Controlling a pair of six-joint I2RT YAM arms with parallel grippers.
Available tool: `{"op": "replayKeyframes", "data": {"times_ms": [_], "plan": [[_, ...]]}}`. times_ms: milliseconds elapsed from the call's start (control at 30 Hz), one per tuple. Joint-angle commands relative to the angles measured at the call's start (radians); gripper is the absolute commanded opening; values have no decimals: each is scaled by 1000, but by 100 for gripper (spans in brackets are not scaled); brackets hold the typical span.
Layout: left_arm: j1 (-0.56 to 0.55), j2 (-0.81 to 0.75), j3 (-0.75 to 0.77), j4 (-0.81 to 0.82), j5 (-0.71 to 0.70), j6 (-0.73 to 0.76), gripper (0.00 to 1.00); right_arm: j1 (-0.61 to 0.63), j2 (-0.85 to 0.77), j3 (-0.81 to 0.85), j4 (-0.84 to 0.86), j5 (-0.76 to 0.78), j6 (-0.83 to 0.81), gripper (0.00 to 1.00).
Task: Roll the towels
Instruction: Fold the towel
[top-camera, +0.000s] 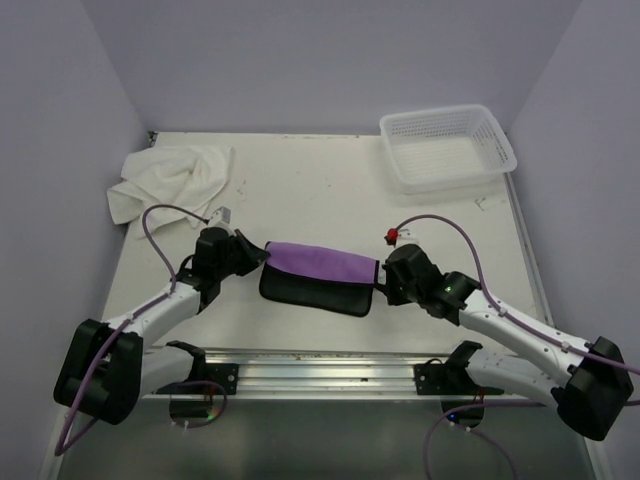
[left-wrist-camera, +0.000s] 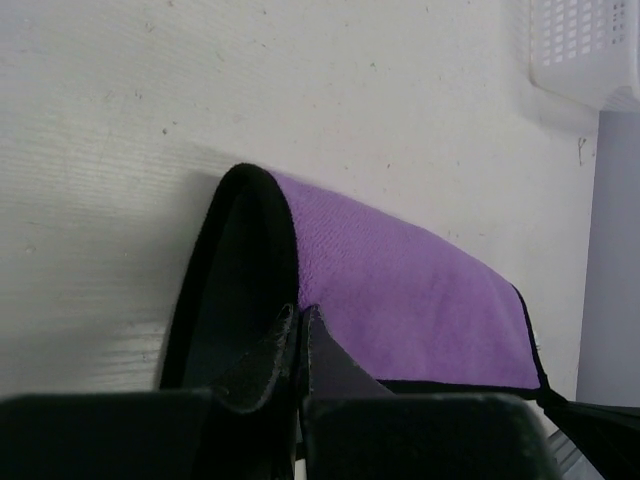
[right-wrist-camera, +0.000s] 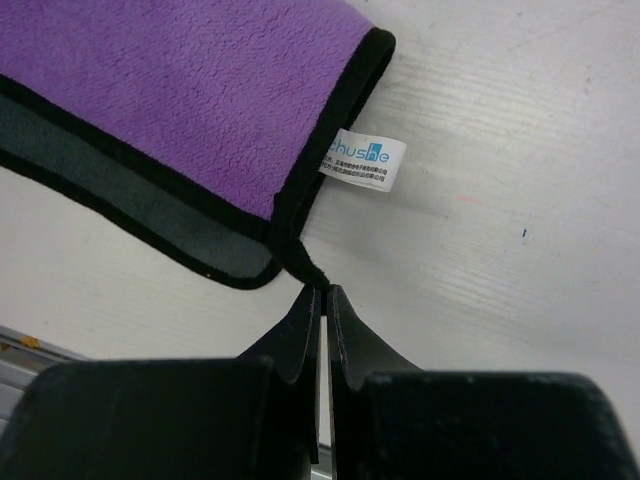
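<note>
The purple towel (top-camera: 320, 265) with dark edging lies folded over at the table's middle, its dark underside showing along the near side. My left gripper (top-camera: 252, 256) is shut on its left end; in the left wrist view the cloth (left-wrist-camera: 420, 290) arches up from the closed tips of that gripper (left-wrist-camera: 301, 315). At the right end my right gripper (top-camera: 385, 280) is shut, and the right wrist view shows its tips (right-wrist-camera: 325, 292) pinching the black edging of the cloth (right-wrist-camera: 180, 90) beside a white label (right-wrist-camera: 365, 160). The white towel (top-camera: 170, 180) lies crumpled at the far left.
A white perforated basket (top-camera: 445, 113) stands at the far right corner; its corner also shows as basket (left-wrist-camera: 585, 50) in the left wrist view. A small red piece (top-camera: 391, 236) sits on the right arm's cable. A metal rail (top-camera: 320, 365) runs along the near edge.
</note>
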Motion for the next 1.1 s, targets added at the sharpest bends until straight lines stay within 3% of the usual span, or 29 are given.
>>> {"op": "replayKeyframes", "data": {"times_ms": [0,1067], "plan": [[11,-22,-26,0,-3,11,0,7,-33,-17,-42,-20,12,0],[17,-138,-130,-75,-1,40,0,79,-33,-65,-53,-115,38,0]]}}
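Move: Each hand holds a corner of the purple towel's upper layer. For the left hand, the lower layer's near-left corner lies about 6 cm back, 1 cm left and 7 cm down; the fold's left end is some 7 cm ahead and 5 cm down, and the white towels 31 cm ahead and 27 cm left. For the right hand, the near-right corner is roughly 3 cm back, 2 cm left and 8 cm down, with the tag 6 cm straight ahead and 4 cm down. Both grippers keep the free edge pinched at its two corners and draw it back and down over the lower layer, towards that layer's near edge. The left hand goes about 4 cm back and 3 cm down; the right goes about 4 cm back and 2 cm down, its wrist tipping down and turning counter-clockwise some 5 degrees each. ##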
